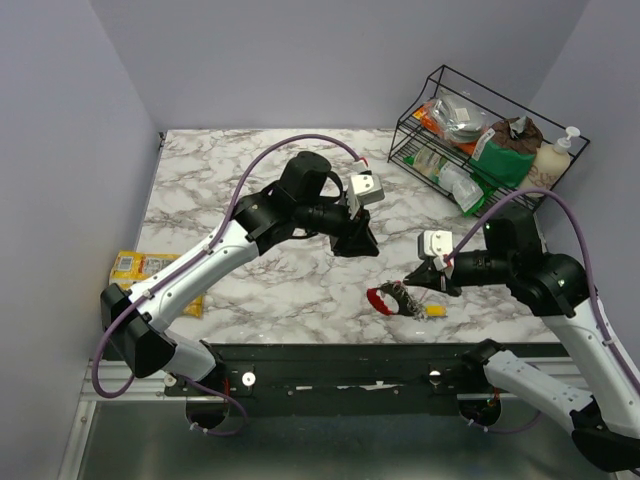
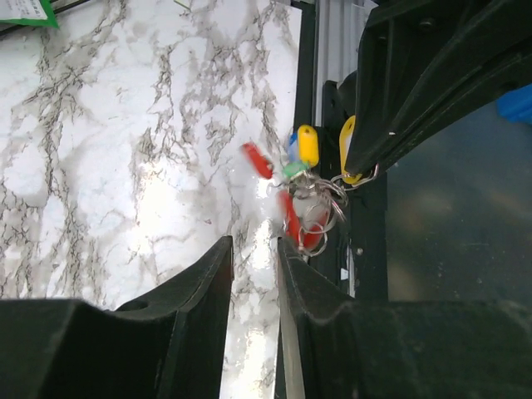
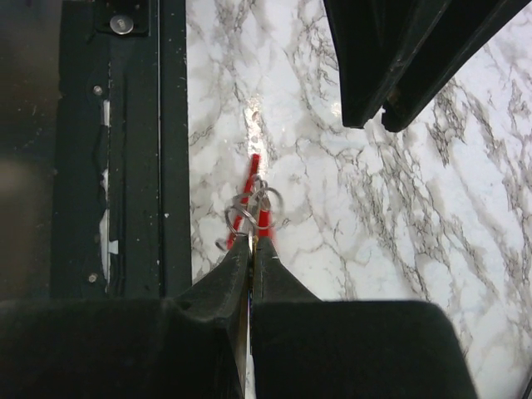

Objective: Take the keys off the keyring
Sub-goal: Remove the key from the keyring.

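Observation:
The keyring (image 1: 381, 299) hangs well above the marble near the front edge, its red part (image 3: 251, 184) pointing away from my right gripper (image 3: 252, 239). That gripper (image 1: 414, 281) is shut on the keyring at its cluster of small metal rings (image 3: 268, 199). The keys hang bunched beside it: a yellow tag (image 2: 307, 143), a green one (image 2: 293, 170), a blurred red one (image 2: 257, 160), and another yellow tag (image 1: 436, 310). My left gripper (image 2: 253, 245) is open with only marble between its fingers. It hovers (image 1: 355, 243) just short of the bunch, up and to the left.
A black wire basket (image 1: 452, 85) full of packets stands at the back right, with a soap bottle (image 1: 560, 152) in it. A yellow snack packet (image 1: 140, 268) lies at the table's left edge. The black mounting rail (image 1: 350, 366) runs along the near edge.

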Tool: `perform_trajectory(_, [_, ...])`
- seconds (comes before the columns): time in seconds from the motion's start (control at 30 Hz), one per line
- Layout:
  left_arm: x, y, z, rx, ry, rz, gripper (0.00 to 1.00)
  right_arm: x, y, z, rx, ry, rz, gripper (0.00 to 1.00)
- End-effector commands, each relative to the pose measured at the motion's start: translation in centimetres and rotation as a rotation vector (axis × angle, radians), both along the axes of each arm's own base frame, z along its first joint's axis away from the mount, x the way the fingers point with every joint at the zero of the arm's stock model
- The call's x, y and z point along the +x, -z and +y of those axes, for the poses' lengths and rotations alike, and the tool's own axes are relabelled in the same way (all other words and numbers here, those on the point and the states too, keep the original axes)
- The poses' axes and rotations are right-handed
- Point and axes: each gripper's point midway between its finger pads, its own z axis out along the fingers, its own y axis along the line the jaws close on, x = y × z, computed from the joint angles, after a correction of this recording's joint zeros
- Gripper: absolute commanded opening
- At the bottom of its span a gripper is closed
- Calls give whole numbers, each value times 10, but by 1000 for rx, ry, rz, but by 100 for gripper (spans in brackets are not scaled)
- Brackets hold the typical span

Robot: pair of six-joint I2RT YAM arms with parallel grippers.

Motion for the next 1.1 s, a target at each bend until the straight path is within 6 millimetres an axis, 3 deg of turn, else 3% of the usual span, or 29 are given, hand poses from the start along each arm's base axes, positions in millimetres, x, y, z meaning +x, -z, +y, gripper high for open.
perform_trajectory(0.0, [0,-13,3,-30,-9,-45,39,-6,-8,-2,7,-12,-4,1])
perform_trajectory(0.3, [-15,-13,1,-34,60,-45,52,2,-2,2,13,5,15,1])
perform_trajectory(0.5, [-27,-9,-6,-8,97,-63,60,22,-6,8,39,78,8,1])
perform_trajectory(0.8, [-38,-9,-13,13,131,-103,63,37,-8,13,53,126,27,1])
perform_trajectory(1.07, [-43,1,-24,48,148,-106,65,32,-10,15,73,122,45,1])
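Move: The keyring hangs just past the right fingertips, about 6 cm back, 4 cm to the right and 4 cm below the left hand. The yellow key gripped by the right hand is some 6 cm back, 6 cm right and 2 cm below the left hand; the red keys, swinging, are about 7 cm back, 1 cm right and 7 cm below it. From the right hand, the keyring is level fore-and-aft, roughly 2 cm left and 3 cm below. The left hand, its fingers part open and holding nothing, spreads them to about two-thirds while it draws back some 5 cm and a little to the right at nearly constant height, turning about 10 degrees clockwise, so that its forward finger comes close beside the hanging keyring. The right hand keeps its pinch on the yellow key and, after a short hold, carries it about 3 cm forward and slightly left to meet the left fingers, turning a little clockwise. ##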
